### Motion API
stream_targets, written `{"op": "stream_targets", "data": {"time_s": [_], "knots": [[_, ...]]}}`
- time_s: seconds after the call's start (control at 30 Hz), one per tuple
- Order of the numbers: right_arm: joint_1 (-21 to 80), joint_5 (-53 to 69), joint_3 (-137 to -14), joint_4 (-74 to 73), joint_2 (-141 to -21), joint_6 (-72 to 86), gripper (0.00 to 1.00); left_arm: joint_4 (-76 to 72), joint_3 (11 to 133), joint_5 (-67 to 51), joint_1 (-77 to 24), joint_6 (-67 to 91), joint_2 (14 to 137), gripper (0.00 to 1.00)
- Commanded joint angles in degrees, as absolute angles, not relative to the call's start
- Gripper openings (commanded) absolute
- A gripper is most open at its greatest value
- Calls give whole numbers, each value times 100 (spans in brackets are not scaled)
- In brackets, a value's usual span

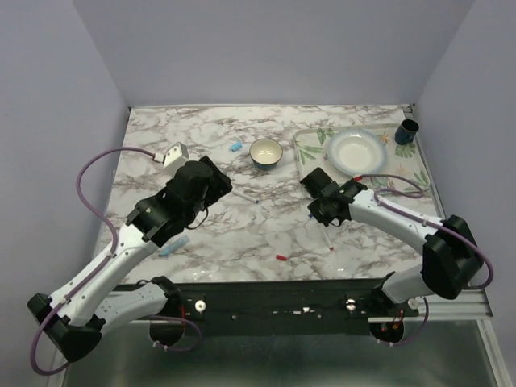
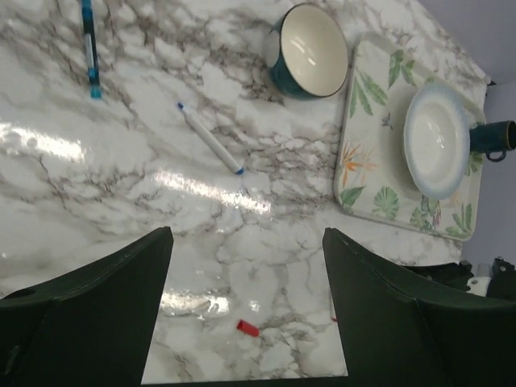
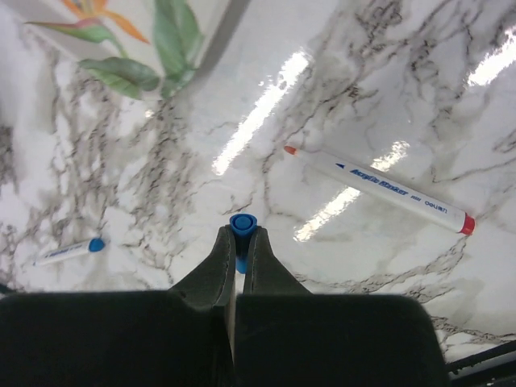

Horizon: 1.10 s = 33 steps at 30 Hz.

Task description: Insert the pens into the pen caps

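My right gripper (image 3: pixel 242 235) is shut on a small blue pen cap (image 3: pixel 243 223), which stands out past the fingertips just above the marble. Right of it lies a white pen with red ends (image 3: pixel 379 187), and another pen with a blue end (image 3: pixel 68 251) shows at the left. My left gripper (image 2: pixel 246 238) is open above the table with nothing between its fingers. A red pen cap (image 2: pixel 247 327) lies on the marble below its jaws, and a blue-tipped pen (image 2: pixel 210 139) lies ahead. From above, the left gripper (image 1: pixel 219 187) and right gripper (image 1: pixel 317 211) flank the table's middle.
A dark bowl with a cream inside (image 1: pixel 266 153) stands at the back centre. A leaf-patterned tray (image 1: pixel 310 145) holds a white plate (image 1: pixel 355 151), with a dark blue cup (image 1: pixel 408 131) at the back right. Another blue-ended pen (image 1: pixel 236 147) lies left of the bowl.
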<state>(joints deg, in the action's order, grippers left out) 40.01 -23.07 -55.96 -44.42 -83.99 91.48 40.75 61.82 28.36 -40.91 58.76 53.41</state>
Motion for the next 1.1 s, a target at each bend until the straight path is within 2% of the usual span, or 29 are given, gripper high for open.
{"op": "stream_targets", "data": {"time_s": [0.0,0.1,0.2,0.37,0.5,1.07], "knots": [[3990,-2786,-5625,-4175,-7798,7904,1,4675,6160,1550,-3719,7872,6157,82],[3990,-2873,-5441,-4035,-7402,7560,1,5062,6486,1170,-3446,8138,7053,77],[3990,-3032,-5283,-3964,-6874,7305,1,4782,6539,713,-3261,8244,7722,75],[3990,-3208,-5054,-3937,-6154,7146,1,5088,7187,1115,-3226,8806,8673,72],[3990,-3313,-4826,-3832,-5836,7084,1,5011,7541,932,-3138,8965,9516,67],[3990,-3603,-4702,-3806,-5397,6847,1,5036,8279,1064,-3111,9765,11197,57]]}}
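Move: The left hand, empty, hangs high over the table; the uncapped white pen with blue ends lies about 10 cm ahead of it, 6 cm to its right and some 26 cm below. The bowl stands roughly 15 cm beyond that pen and 6 cm to its right; the dark pen lies some 13 cm to its left and 4 cm farther out. From the right hand, which already holds the blue cap, the blue-ended pen is about 9 cm ahead, 18 cm left and 6 cm below; the red-ended pen is 4 cm back, 3 cm right, also 6 cm below. Its fingers still shut on the blue cap, the right hand rises about 10 cm, drifting a little right as its fingers tip up some 25 degrees. Meanwhile the left hand drops some 22 cm, going forward and to the right onto the blue-ended white pen; it tips and turns until the fingers point nearly straight down astride the barrel, and narrows them partway without gripping yet. ##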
